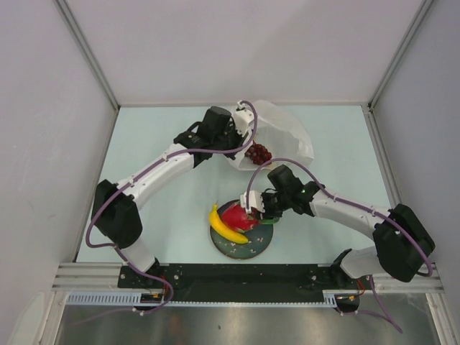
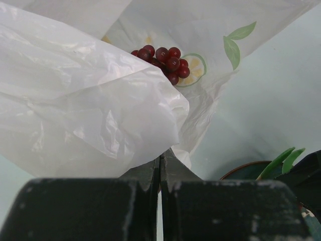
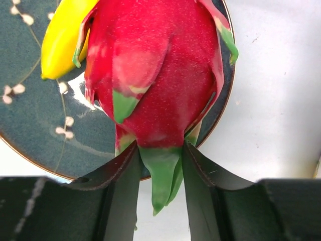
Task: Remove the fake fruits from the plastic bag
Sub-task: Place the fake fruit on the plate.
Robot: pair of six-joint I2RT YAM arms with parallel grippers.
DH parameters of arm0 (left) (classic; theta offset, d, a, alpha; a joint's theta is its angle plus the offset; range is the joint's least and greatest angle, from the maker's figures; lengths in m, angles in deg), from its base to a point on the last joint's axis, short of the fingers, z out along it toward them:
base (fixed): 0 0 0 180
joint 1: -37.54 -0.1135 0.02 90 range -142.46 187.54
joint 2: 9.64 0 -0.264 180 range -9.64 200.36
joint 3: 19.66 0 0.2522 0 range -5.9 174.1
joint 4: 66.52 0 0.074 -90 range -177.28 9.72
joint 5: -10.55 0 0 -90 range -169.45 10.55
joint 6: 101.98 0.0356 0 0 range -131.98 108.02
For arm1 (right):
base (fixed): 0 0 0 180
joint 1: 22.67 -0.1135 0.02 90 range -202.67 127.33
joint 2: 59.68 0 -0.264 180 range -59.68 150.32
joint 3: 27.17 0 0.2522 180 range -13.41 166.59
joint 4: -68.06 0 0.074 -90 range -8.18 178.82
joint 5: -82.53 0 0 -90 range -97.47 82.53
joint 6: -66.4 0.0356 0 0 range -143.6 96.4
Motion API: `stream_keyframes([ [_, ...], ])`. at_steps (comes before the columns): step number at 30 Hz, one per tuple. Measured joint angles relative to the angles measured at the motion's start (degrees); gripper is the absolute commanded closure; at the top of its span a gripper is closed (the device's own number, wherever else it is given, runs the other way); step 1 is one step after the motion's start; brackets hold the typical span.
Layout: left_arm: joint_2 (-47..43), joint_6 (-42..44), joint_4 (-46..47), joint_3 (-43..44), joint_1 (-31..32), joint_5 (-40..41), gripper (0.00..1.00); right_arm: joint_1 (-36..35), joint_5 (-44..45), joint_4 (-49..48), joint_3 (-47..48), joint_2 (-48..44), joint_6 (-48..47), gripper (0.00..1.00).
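The plastic bag (image 1: 284, 133) lies crumpled at the back of the table, and my left gripper (image 1: 236, 144) is shut on its near edge. In the left wrist view a fold of the bag (image 2: 75, 110) runs into the closed left gripper (image 2: 161, 158). A dark red grape bunch (image 1: 258, 153) shows in the bag's mouth (image 2: 165, 63). On the blue-grey plate (image 1: 248, 248) lie the yellow banana (image 1: 224, 226) and the red dragon fruit (image 1: 241, 217). My right gripper (image 3: 159, 145) straddles the dragon fruit's (image 3: 155, 75) green end, fingertips touching the fruit, which rests on the plate (image 3: 35, 125) beside the banana (image 3: 62, 40).
Grey walls close in the pale table on the left, back and right. The plate stands near the front edge between the two arm bases. In the left wrist view the plate's rim (image 2: 246, 170) and the dragon fruit's green tips (image 2: 281, 160) show at lower right.
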Motion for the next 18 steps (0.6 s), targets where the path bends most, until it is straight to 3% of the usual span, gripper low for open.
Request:
stream_keyframes([
  [2,0.0,0.0,0.0,0.0,0.0,-0.1,1.0,0.0,0.0,0.2,0.0,0.0,0.0,0.39],
  [5,0.0,0.0,0.0,0.0,0.0,-0.5,1.0,-0.2,0.0,0.4,0.0,-0.2,1.0,0.3],
  [18,0.0,0.0,0.0,0.0,0.0,-3.1,1.0,0.2,2.7,-1.8,0.0,-10.8,11.0,0.26],
])
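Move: The right fingers are still closed on the green tail of the dragon fruit, whose red body lies about 8 cm to their left on the plate, level ahead and 1 cm lower. The plate's middle is some 7 cm left and 4 cm back, the banana about 12 cm left and 3 cm back, and the grapes in the bag some 21 cm ahead and 2 cm left. From the left gripper, the dragon fruit is about 16 cm back, 1 cm left and 14 cm below. Open the right gripper to about three-quarters to let go of the dragon fruit's green tail, staying in place at first. Then lift nearly straight up about 6 cm, off the plate's right rim, turning the wrist clockwise and swinging the fingertips outward by roughly 10 degrees. Keep the left gripper shut on the bag's edge. ##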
